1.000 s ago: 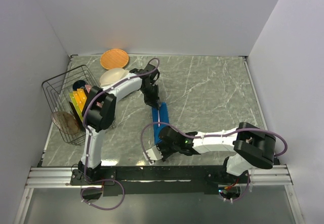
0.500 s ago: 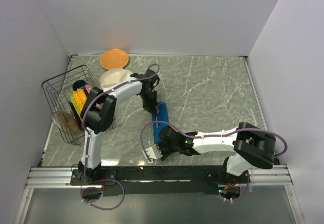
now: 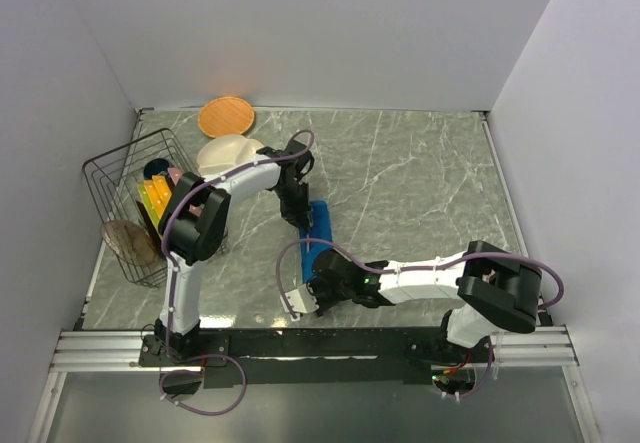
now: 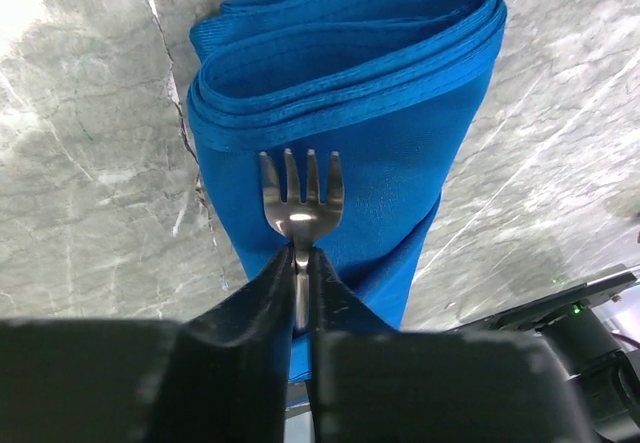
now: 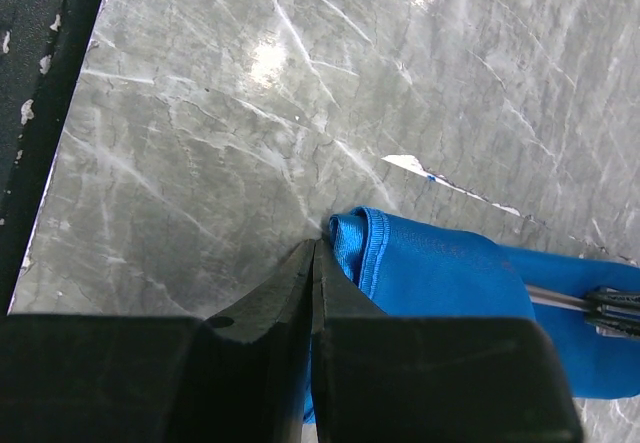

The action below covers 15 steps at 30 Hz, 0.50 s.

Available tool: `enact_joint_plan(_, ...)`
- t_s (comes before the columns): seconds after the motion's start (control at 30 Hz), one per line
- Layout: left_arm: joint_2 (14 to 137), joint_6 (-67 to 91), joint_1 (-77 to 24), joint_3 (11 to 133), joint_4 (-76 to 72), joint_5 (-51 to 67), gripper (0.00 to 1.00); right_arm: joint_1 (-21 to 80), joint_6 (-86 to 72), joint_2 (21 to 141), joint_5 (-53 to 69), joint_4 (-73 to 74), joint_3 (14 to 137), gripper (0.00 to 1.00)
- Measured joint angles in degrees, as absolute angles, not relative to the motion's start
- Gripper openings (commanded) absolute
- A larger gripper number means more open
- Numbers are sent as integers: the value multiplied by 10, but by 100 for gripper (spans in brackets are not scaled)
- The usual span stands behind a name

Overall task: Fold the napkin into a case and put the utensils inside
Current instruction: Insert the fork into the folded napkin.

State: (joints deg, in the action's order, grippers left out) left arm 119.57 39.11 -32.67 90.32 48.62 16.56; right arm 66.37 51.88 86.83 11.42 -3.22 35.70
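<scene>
The napkin (image 3: 322, 228) lies folded as a narrow blue case (image 4: 400, 153) in the middle of the table, its layered open end facing the left wrist camera. My left gripper (image 3: 300, 217) hangs at its far end, shut on the thin handle of a silver fork (image 4: 300, 198). The tines rest on top of the cloth. My right gripper (image 3: 313, 289) is at the near end, shut, its tips (image 5: 313, 245) touching the hemmed corner of the napkin (image 5: 450, 283). I cannot tell whether a layer is pinched. The fork's handle (image 5: 555, 297) shows beyond.
A wire basket (image 3: 128, 168) with coloured plates stands at the left. A white divided plate (image 3: 226, 151) and an orange plate (image 3: 226, 116) lie behind it. A brownish disc (image 3: 128, 241) leans at the basket's near side. The black rail (image 5: 40, 113) borders the table's near edge.
My left gripper has shifted slightly left and toward the near side over the case's far end, carrying the fork. The right arm has barely moved.
</scene>
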Motion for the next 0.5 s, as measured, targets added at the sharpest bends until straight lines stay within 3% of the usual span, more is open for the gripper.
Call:
enact_joint_plan(0.2, 1195, 397, -327, 911, 494, 157, 48, 663, 520, 866, 115, -33, 357, 21)
enact_joint_plan(0.37, 1191, 390, -326, 953, 504, 137, 55, 661, 526, 833, 129, -12, 337, 29)
enact_joint_plan(0.5, 1175, 382, -320, 981, 505, 127, 65, 660, 530, 794, 150, 16, 326, 43)
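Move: Right between the left fingers is the fork, its middle about 3 cm back towards the robot, its handle already under the folded napkin's near flap. The folded napkin lies under it, its middle some 5 cm back and 1 cm right of the left hand; the white plate is about 18 cm left and 17 cm ahead. From the right hand, at the napkin's near end, the fork is about 13 cm straight ahead and the napkin's middle some 10 cm straight ahead. Spreading its fingers to more than half open, the left hand lets go of the fork's handle, then climbs about 5 cm and forward some 4 cm, clear of the napkin, its fingertips tilting outward about 10 degrees. The right hand opens partway at the napkin's near end and eases right and back, about 2.5 cm in all, rising 1 cm. ##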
